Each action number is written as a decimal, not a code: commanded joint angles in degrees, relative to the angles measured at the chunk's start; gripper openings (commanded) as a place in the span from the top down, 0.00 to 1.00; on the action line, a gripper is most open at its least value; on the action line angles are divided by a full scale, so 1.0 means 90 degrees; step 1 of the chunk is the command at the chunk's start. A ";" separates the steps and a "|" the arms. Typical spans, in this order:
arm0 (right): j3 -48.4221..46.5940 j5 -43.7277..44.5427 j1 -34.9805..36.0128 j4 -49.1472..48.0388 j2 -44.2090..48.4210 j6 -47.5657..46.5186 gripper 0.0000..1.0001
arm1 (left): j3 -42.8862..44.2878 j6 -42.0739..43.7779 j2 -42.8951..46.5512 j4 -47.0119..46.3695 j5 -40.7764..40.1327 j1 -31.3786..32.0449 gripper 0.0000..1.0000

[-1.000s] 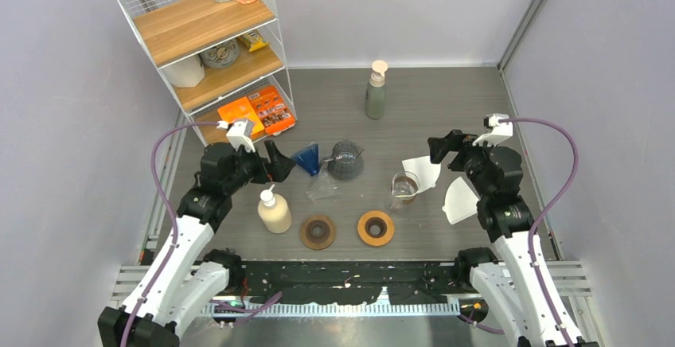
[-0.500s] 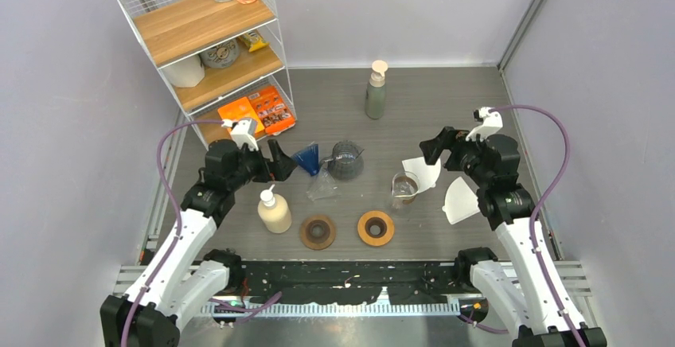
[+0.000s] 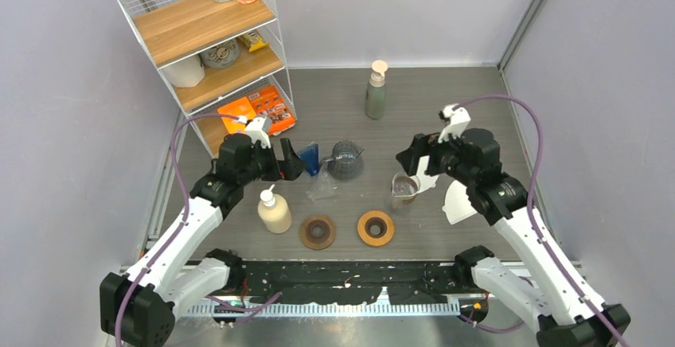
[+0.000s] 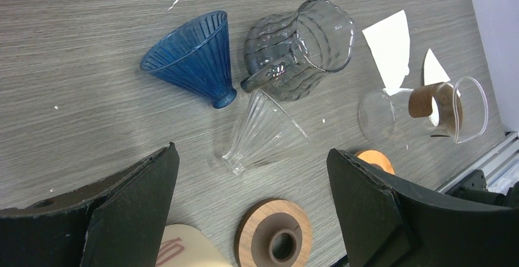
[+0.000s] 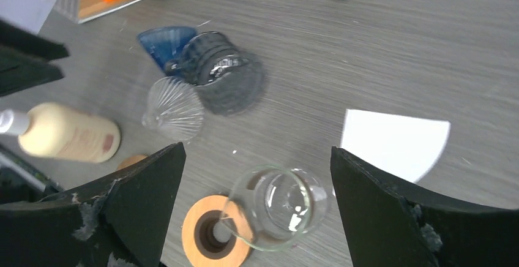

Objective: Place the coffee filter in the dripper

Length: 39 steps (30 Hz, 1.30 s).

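A blue ribbed dripper lies on its side on the table, with a clear glass dripper on its side just in front of it. Both show in the left wrist view: the blue dripper, the clear dripper. One white paper filter lies flat beside the glass carafe, and a second filter lies further right. My left gripper is open and empty beside the blue dripper. My right gripper is open and empty above the carafe, partly hiding the first filter.
A grey ribbed glass jug stands to the right of the blue dripper. Two wooden rings lie near the front. A cream pump bottle stands at the left, a green bottle at the back, a wire shelf at the back left.
My right arm has swung left and forward, from over the filters to above the carafe. My left gripper has moved right, closer to the blue dripper. Both stay open.
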State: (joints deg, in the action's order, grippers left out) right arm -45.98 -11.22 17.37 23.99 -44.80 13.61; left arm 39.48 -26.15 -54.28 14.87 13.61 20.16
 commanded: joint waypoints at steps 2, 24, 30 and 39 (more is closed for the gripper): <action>-0.0636 0.1340 0.1449 0.0114 -0.0499 -0.0485 0.05 | 0.0344 0.0001 0.0005 0.0201 -0.0423 0.0142 0.01; -0.1412 0.2467 0.5092 0.1380 -0.3664 -0.1518 0.10 | 0.0310 0.0261 0.0394 0.0806 -0.1177 0.0142 0.01; -0.1066 0.2190 0.5456 0.1170 -0.3755 -0.0348 0.12 | 0.0262 0.0272 0.0488 0.0836 -0.1209 0.0142 0.01; -0.0497 0.2349 0.5555 0.0662 -0.4188 0.0540 0.29 | 0.0189 0.0250 0.0551 0.0750 -0.1141 0.0142 0.01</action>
State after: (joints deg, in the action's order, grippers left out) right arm -51.57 9.96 67.00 34.02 -80.77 13.98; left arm 40.49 -24.80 -50.17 23.00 3.53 21.28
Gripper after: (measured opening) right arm 0.749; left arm 0.992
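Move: The right hand, open and empty, has the light wooden ring about 11 cm back, 11 cm to its left and some 22 cm below. The glass server stands roughly 10 cm farther out than that ring and 8 cm to its right; the dark wooden ring lies level with the light one, about 15 cm farther left. From the left hand, the light ring is about 12 cm back, 22 cm to the right and 16 cm lower. The right hand sweeps left and back, then comes down towards the light wooden ring, about 17 cm lower, 14 cm left and 12 cm back in all, turning some 30 degrees counter-clockwise and rolling its left side down until the fingers point mostly downward, their wide gap starting to narrow over the ring without visible contact. Meanwhile the left hand, still open and empty, draws about 3 cm left, away from the light ring. ##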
